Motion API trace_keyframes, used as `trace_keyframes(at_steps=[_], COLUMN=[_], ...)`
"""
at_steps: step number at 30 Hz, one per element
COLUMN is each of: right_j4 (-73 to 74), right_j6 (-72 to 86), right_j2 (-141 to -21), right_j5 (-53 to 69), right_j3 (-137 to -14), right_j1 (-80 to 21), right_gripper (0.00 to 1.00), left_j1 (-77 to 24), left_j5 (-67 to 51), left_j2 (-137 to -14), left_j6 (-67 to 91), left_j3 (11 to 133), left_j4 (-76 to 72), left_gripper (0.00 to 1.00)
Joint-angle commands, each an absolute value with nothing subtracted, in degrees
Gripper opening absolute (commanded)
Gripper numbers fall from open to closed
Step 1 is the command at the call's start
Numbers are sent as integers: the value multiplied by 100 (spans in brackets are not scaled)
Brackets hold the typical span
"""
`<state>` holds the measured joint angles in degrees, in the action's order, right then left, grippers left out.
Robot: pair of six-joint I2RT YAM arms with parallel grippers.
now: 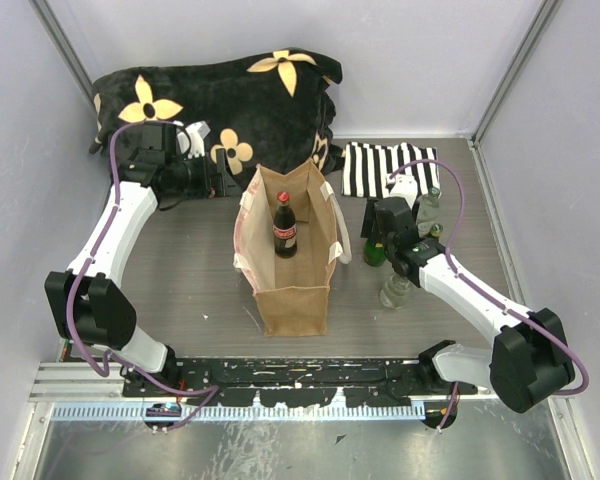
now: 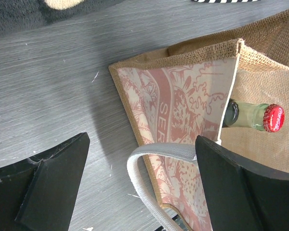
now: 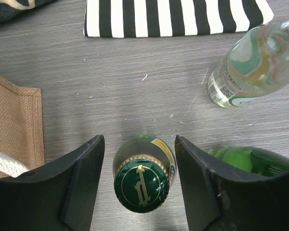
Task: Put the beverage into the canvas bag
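Observation:
The canvas bag (image 1: 295, 290) stands upright in the middle of the table with its mouth open. Inside it stands a cola bottle (image 1: 284, 225) with a red cap (image 2: 273, 118). My left gripper (image 2: 142, 140) is open at the bag's far left corner, and the cream handle (image 2: 151, 153) loops between its fingers without being pinched. My right gripper (image 3: 138, 140) is open and straddles the neck of a green bottle (image 3: 141, 185) with a green-and-gold cap. That bottle stands on the table to the right of the bag, and a narrow gap shows on each side of it.
A second green bottle (image 3: 250, 161) stands just beyond my right finger, with a clear bottle (image 3: 255, 67) further off. The striped cloth (image 1: 385, 165) lies at the back right and the black flowered blanket (image 1: 220, 95) at the back. Another clear bottle (image 1: 397, 290) stands beside the right arm.

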<state>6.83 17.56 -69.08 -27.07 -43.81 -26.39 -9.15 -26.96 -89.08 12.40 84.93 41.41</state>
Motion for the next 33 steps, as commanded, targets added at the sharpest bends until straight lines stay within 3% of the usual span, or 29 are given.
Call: trace_keyframes(at_steps=[1, 4, 6, 11, 33], right_j4=[95, 79, 60, 31, 683], right_j6=[1808, 1801, 1802, 1749, 1123], right_j2=[-6715, -6733, -6706, -6628, -6824], right_j5=[-2783, -2802, -2816, -2935, -2853], right_j3=[-4286, -4219, -4175, -4153, -6691], right_j1=[-2616, -2611, -2613, -2613, -2610], right_gripper=[63, 55, 36, 3, 1], left_j1=[-937, -938, -936, -938, -940], left_j5=[-2813, -2821, -2821, -2830, -2848], left_j2=[-8728, -8734, -8736, -8762, -8848], left_j6=[1210, 1206, 1196, 1211, 1259], left_j3=[8359, 8355, 8353, 8358, 8382], left_j4=[4017, 4017, 4017, 4009, 3961], left_gripper=[98, 99, 99, 98, 99])
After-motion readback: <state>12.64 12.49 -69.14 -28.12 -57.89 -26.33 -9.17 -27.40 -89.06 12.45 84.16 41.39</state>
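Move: The left-hand green bottle already stands between the right hand's open fingers, its middle some 5 cm below the hand point and practically in line with it. From the hand, the second green bottle is about 9 cm to the right and 2 cm back. The clear bottles lie roughly 9 cm back and 3 cm right, and 6 cm ahead and 9 cm right. The canvas bag's middle is some 16 cm to the left, level. From the left hand, the grasped bottle is about 29 cm right, 3 cm back, 13 cm lower. The green bottle is pinched near its neck by the right fingers, which close around it while the hand settles barely half a centimetre. The hand then holds almost still before lifting the bottle faster and faster, up about 9 cm and slightly forward, the fingertips tipping up some 5 degrees with the grip kept. ##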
